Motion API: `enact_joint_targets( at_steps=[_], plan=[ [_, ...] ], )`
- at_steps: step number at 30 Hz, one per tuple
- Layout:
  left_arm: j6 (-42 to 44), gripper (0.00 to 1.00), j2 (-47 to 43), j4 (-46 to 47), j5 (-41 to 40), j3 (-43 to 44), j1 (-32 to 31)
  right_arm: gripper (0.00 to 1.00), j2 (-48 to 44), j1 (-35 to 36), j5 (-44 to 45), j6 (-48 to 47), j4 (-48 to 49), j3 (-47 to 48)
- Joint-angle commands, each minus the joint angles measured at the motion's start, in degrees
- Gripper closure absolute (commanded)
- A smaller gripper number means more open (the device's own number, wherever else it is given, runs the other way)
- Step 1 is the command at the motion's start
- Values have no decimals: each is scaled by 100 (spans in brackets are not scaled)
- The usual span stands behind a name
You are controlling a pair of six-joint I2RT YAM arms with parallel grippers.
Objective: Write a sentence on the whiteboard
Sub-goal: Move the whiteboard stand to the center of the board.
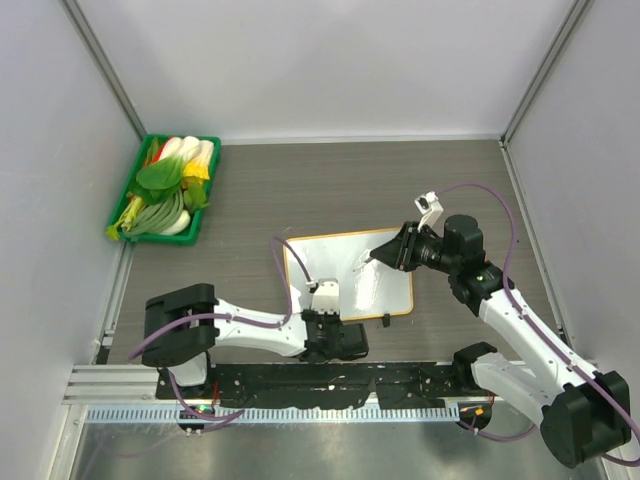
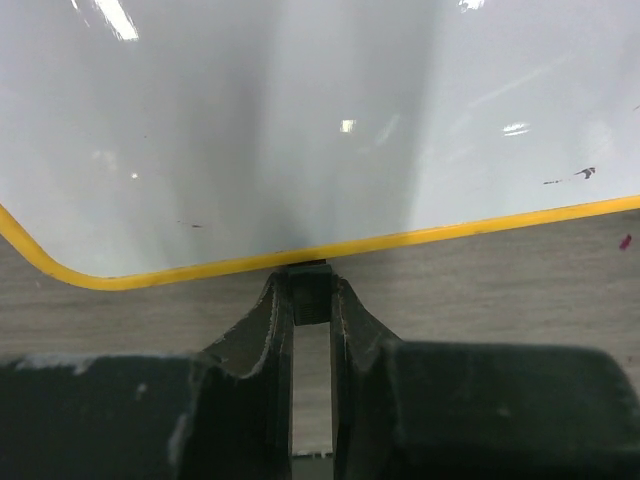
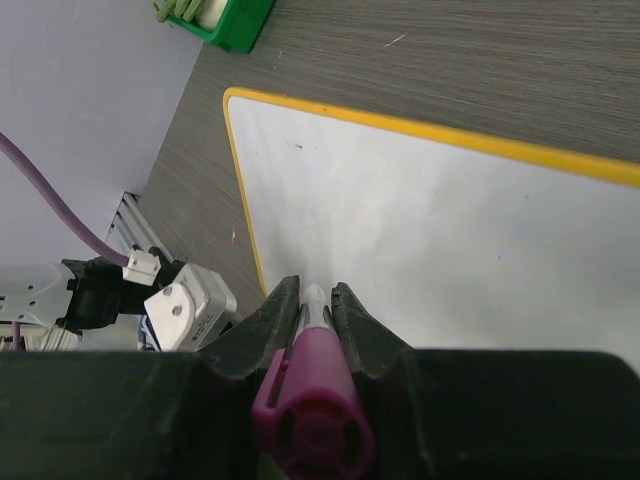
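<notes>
The whiteboard lies flat in the middle of the table, white with a thin orange-yellow frame. Its surface shows only a few tiny specks, and no sentence is in view. At the board's near edge, my left gripper is shut on a small black clip foot; from above the left gripper sits low against that edge. My right gripper is shut on a marker with a purple end. Over the board's right part, the right gripper points the marker's tip down-left at the surface.
A green crate of leafy vegetables stands at the back left by the wall. A second black clip foot sticks out of the board's near right edge. Grey walls close in both sides, and a metal rail runs along the near edge.
</notes>
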Motion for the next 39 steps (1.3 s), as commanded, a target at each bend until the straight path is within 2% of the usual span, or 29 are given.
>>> enact_joint_targets(
  at_steps=[1, 4, 8, 11, 13, 15, 20, 25, 28, 33, 36, 39],
  plan=[
    [-600, 100, 102, -670, 177, 371, -316, 99, -184, -39, -58, 17, 268, 108],
    [-688, 100, 243, -741, 239, 512, -396, 99, -184, -30, -31, -1, 259, 90],
    [-715, 91, 436, -811, 274, 661, -492, 99, -210, -22, -67, 34, 268, 90],
    [-671, 75, 463, -820, 248, 741, -545, 99, -272, -22, -31, 35, 268, 98],
    [-636, 68, 419, -820, 204, 758, -589, 99, -307, -22, -40, 26, 276, 142],
    [-627, 54, 331, -741, 134, 706, -659, 99, -342, -30, -23, 26, 241, 160],
    [-268, 27, 7, -486, 46, 618, -756, 99, -395, -30, 30, 8, 206, 160],
    [23, 8, -301, -924, -147, 986, -905, 99, -422, -13, 39, -1, 224, 134],
    [172, 1, -538, -1180, -288, 1136, -932, 99, -439, -30, 4, 26, 232, 177],
    [918, 0, -1205, -1014, -639, 1031, -871, 99, -518, -21, 65, -36, 154, 195],
    [1734, 0, -1698, -655, -640, 926, -608, 99, -571, -30, 91, -80, 66, 204],
    [2561, 0, -2269, -145, -255, 768, -73, 99, -650, -13, 197, -124, 4, 178]
  ],
)
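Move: My left fingers are still shut on the whiteboard stand's left foot, so it sits right at my hand point. The middle of the whiteboard is about 11 cm ahead and 5 cm to the right, at about the same height. The stand's right foot is some 12 cm to the right of the held foot and 1 cm farther out. From my marker-holding right hand, the left foot lies about 11 cm back, 8 cm left and 17 cm below. I keep my pinch on the left foot and draw it the last 2 to 3 cm back towards my base, drifting slightly right. Then I spread my left fingers wide and let go as the hand eases back a little more. From there I lift it about 12 cm off the foot, swinging some 15 degrees clockwise and coming slightly forward again. My right hand keeps the marker over the board, rising about 2 cm. ##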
